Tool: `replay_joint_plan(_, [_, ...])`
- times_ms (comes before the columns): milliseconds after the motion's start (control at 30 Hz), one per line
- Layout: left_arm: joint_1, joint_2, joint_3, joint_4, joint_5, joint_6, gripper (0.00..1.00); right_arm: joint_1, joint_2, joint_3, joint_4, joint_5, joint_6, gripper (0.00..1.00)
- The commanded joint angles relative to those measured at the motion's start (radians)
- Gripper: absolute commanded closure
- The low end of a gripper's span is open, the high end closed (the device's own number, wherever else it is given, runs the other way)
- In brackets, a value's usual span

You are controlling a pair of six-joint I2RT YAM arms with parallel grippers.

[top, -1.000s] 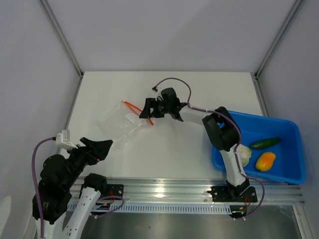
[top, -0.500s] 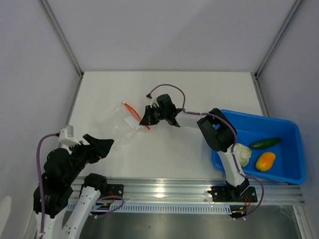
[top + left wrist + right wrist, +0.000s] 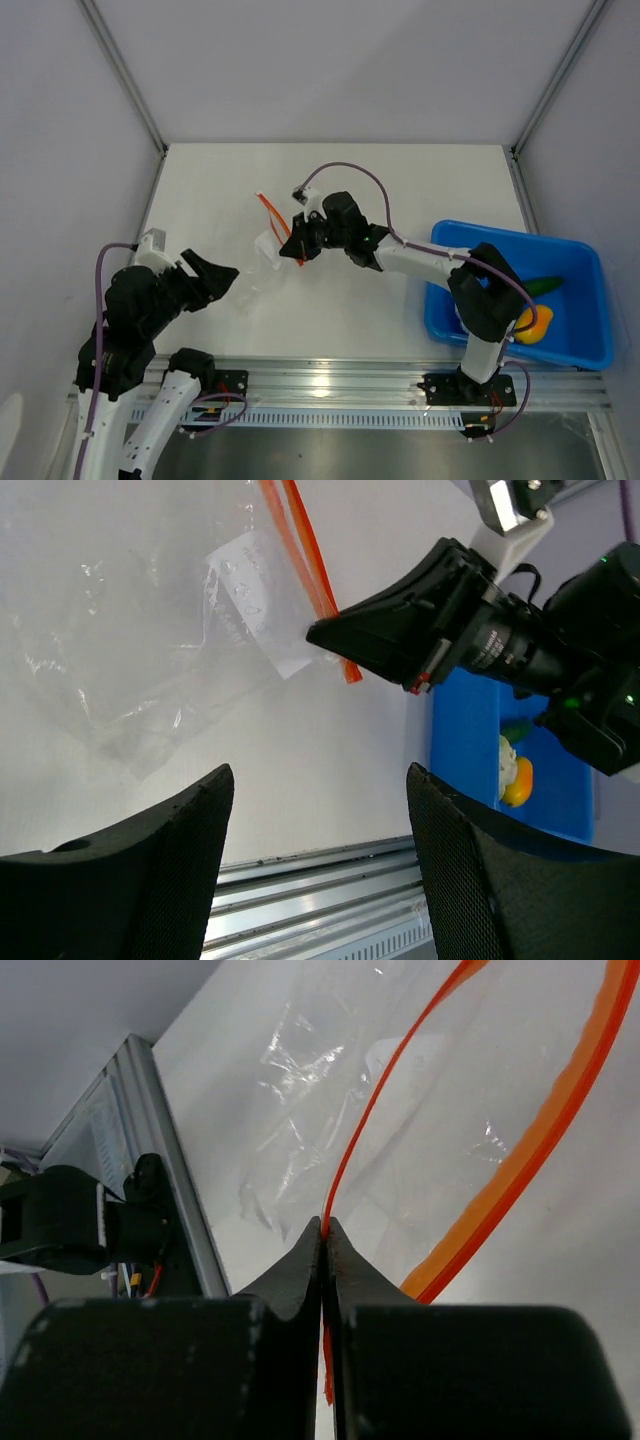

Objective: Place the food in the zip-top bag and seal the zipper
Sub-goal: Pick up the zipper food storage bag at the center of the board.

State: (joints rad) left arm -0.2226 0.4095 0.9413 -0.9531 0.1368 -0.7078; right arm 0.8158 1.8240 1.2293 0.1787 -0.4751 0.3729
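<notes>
The clear zip-top bag (image 3: 252, 262) lies crumpled left of the table's middle. Its orange-red zipper (image 3: 273, 214) is raised at the mouth. My right gripper (image 3: 293, 251) is shut on one thin lip of the zipper (image 3: 372, 1110), while the other lip (image 3: 545, 1135) curves away to the right, so the mouth gapes. My left gripper (image 3: 218, 276) hangs open near the bag's near-left corner, holding nothing. In the left wrist view the bag (image 3: 140, 650) lies beyond the fingers (image 3: 150, 865). The yellow-orange fruit (image 3: 537, 323) and the cucumber (image 3: 548, 284) sit in the tray; the leafy lump (image 3: 509, 763) shows only in the left wrist view.
The blue tray (image 3: 585, 345) stands at the near right, and the right arm's elbow reaches over its left side. An aluminium rail (image 3: 330, 385) runs along the table's near edge. Grey walls close in the back and both sides.
My right gripper has shut on the zipper lip and pulled it nearer, dragging the bag's mouth up. Its elbow swung right over the tray. The left gripper shifted slightly toward the bag.
</notes>
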Motion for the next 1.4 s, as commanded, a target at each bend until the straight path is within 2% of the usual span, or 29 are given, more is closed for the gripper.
replay_joint_plan(0, [-0.004, 0.050, 0.019, 0.085, 0.079, -0.022, 0.28, 0.066, -0.109, -0.039, -0.057, 0.117, -0.109, 1.00])
replay_joint_plan(200, [-0.004, 0.184, 0.001, 0.122, 0.191, -0.054, 0.24, 0.204, -0.224, -0.088, -0.110, 0.294, -0.192, 1.00])
replay_joint_plan(600, [-0.011, 0.192, -0.114, 0.178, 0.165, -0.098, 0.26, 0.361, -0.315, -0.140, -0.136, 0.544, -0.233, 1.00])
replay_joint_plan(967, [-0.044, 0.255, -0.137, 0.218, 0.142, -0.104, 0.26, 0.457, -0.305, -0.097, -0.200, 0.687, -0.302, 1.00])
replay_joint_plan(1367, [-0.073, 0.348, -0.179, 0.287, 0.129, -0.093, 0.30, 0.511, -0.327, -0.096, -0.223, 0.751, -0.325, 1.00])
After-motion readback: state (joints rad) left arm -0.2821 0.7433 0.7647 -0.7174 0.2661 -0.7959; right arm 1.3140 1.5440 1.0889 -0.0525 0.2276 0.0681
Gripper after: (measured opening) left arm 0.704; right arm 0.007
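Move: The right gripper holds one orange lip of the bag's zipper near its end, about 11 cm above the board. The zipper's middle lies some 11 cm ahead of it, 5 cm left and 6 cm lower. From the open left gripper that middle is roughly 23 cm ahead, 11 cm right and 17 cm below. From the right hand, the clear bag body lies about 11 cm left, level with it and 10 cm down; the white label about 5 cm ahead, 7 cm left, 10 cm down. Keep the right gripper shut on the zipper lip and draw it about 13 cm back towards the base, fast then easing, arching up a little early on, while its wrist rolls and tips its fingers further down, some 30 degrees in all. Meanwhile bring the open left gripper down about 8 cm, and forward and right about 5 cm each, tipping its fingers down over the zipper beside the right fingertips, without closing. ##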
